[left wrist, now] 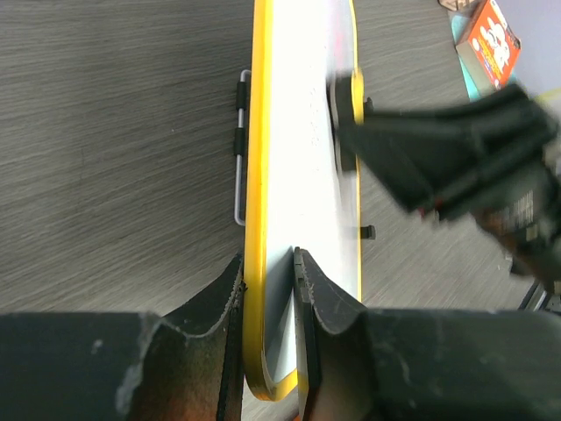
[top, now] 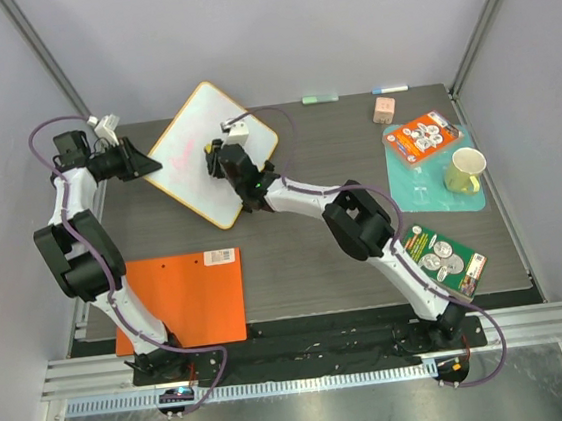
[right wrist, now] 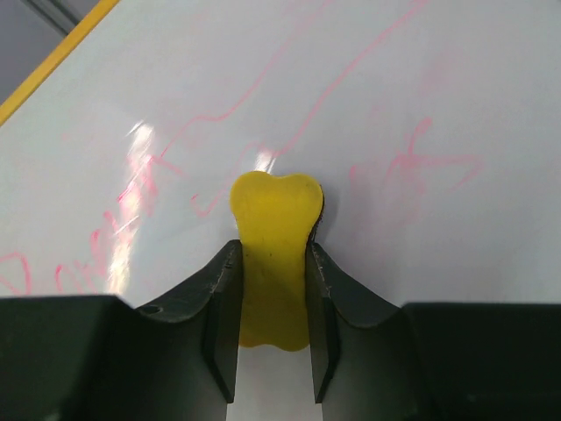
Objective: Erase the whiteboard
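Observation:
The whiteboard, white with a yellow-orange rim and pink marks, lies tilted at the table's back left. My left gripper is shut on its left corner; in the left wrist view the fingers clamp the yellow rim. My right gripper is shut on a yellow eraser and presses it onto the board face among pink scribbles. The right arm also shows in the left wrist view, blurred.
An orange clipboard-like sheet lies at the front left. A teal tray with an orange packet and a yellow cup stands at the right. A green packet and a pink block lie nearby.

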You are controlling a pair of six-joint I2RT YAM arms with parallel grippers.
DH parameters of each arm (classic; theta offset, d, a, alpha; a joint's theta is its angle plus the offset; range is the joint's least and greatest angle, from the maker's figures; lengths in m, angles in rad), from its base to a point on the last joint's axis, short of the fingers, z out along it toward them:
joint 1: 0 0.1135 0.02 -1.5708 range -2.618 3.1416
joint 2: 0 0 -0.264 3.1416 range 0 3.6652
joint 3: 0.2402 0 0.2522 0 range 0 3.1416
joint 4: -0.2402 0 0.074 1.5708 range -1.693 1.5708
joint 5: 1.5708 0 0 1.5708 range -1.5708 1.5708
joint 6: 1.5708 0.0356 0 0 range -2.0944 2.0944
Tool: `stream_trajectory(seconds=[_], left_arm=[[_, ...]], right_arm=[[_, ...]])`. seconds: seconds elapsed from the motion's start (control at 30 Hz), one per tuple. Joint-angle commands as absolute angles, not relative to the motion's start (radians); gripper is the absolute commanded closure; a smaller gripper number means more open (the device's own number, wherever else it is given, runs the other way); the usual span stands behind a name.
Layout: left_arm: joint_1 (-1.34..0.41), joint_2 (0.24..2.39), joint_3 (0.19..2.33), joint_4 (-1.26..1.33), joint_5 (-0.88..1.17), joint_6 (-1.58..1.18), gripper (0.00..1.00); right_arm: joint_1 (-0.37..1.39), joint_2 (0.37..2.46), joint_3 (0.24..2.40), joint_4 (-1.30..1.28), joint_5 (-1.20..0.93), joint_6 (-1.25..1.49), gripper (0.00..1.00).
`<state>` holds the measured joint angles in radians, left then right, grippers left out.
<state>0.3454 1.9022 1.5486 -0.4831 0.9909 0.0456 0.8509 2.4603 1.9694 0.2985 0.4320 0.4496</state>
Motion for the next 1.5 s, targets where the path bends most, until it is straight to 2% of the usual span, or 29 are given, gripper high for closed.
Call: stream_trajectory(seconds=[0.0, 0.13, 0.2, 0.33, 0.47, 0.6, 0.83, 1.07, 1.17, 1.47], left_arm=[[0.321, 1.835, 1.539, -0.569, 1.025, 0.136, 1.00], [0.322, 1.819, 1.525, -0.578, 1.023, 0.156, 1.00], [0.322, 1.813, 1.525, -0.583, 1.019, 0.170, 1.00], [0.321, 1.810, 1.526, -0.606, 1.017, 0.193, 1.00], [0.322, 1.810, 1.522, -0.600, 1.015, 0.192, 1.00], [0.322, 1.815, 1.523, -0.595, 1.026, 0.180, 1.00], [0.321, 1.795, 1.519, -0.591, 1.026, 0.176, 1.00], [0.321, 1.778, 1.511, -0.610, 1.019, 0.204, 1.00], [0.321, 1.778, 1.511, -0.620, 1.020, 0.213, 1.00], [0.321, 1.778, 1.522, -0.669, 1.032, 0.270, 1.00]], right_arm=[[0.717, 2.572, 2.089, 0.129, 0.341, 0.589, 0.99], [0.651, 2.588, 2.137, 0.114, 0.295, 0.618, 0.99], [0.621, 2.623, 2.245, 0.034, 0.269, 0.606, 0.99], [0.647, 2.614, 2.306, -0.055, 0.190, 0.505, 0.99], [0.751, 2.499, 2.143, -0.040, 0.251, 0.374, 0.99], [0.844, 2.407, 1.920, 0.040, 0.227, 0.379, 0.99], [0.923, 2.398, 1.766, 0.129, 0.222, 0.463, 0.99], [0.859, 2.454, 1.891, 0.141, 0.377, 0.468, 0.99], [0.809, 2.512, 2.046, 0.108, 0.382, 0.477, 0.99], [0.713, 2.649, 2.304, 0.126, 0.443, 0.476, 0.99]])
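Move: The eraser, still pinched in the right hand, rests near the middle of the whiteboard. From this hand the board's far-right edge lies about 10 cm ahead and 9 right, slightly lower; the right corner some 3 ahead and 16 right; the near corner about 17 back and 2 right; the pink marks roughly 6 left and 1 ahead. From the left hand, which grips the board's left corner, that far-right edge is around 11 ahead, 20 right and a little below. Forward and right, the right hand sweeps the eraser about 15 cm across the whiteboard to its far-right edge, then strokes back and left some 20 cm past where it began, and finally heads forward and right again towards that edge. Its fingers keep the eraser against the board throughout, while the left hand keeps hold of the left corner and eases back about 3 cm. ##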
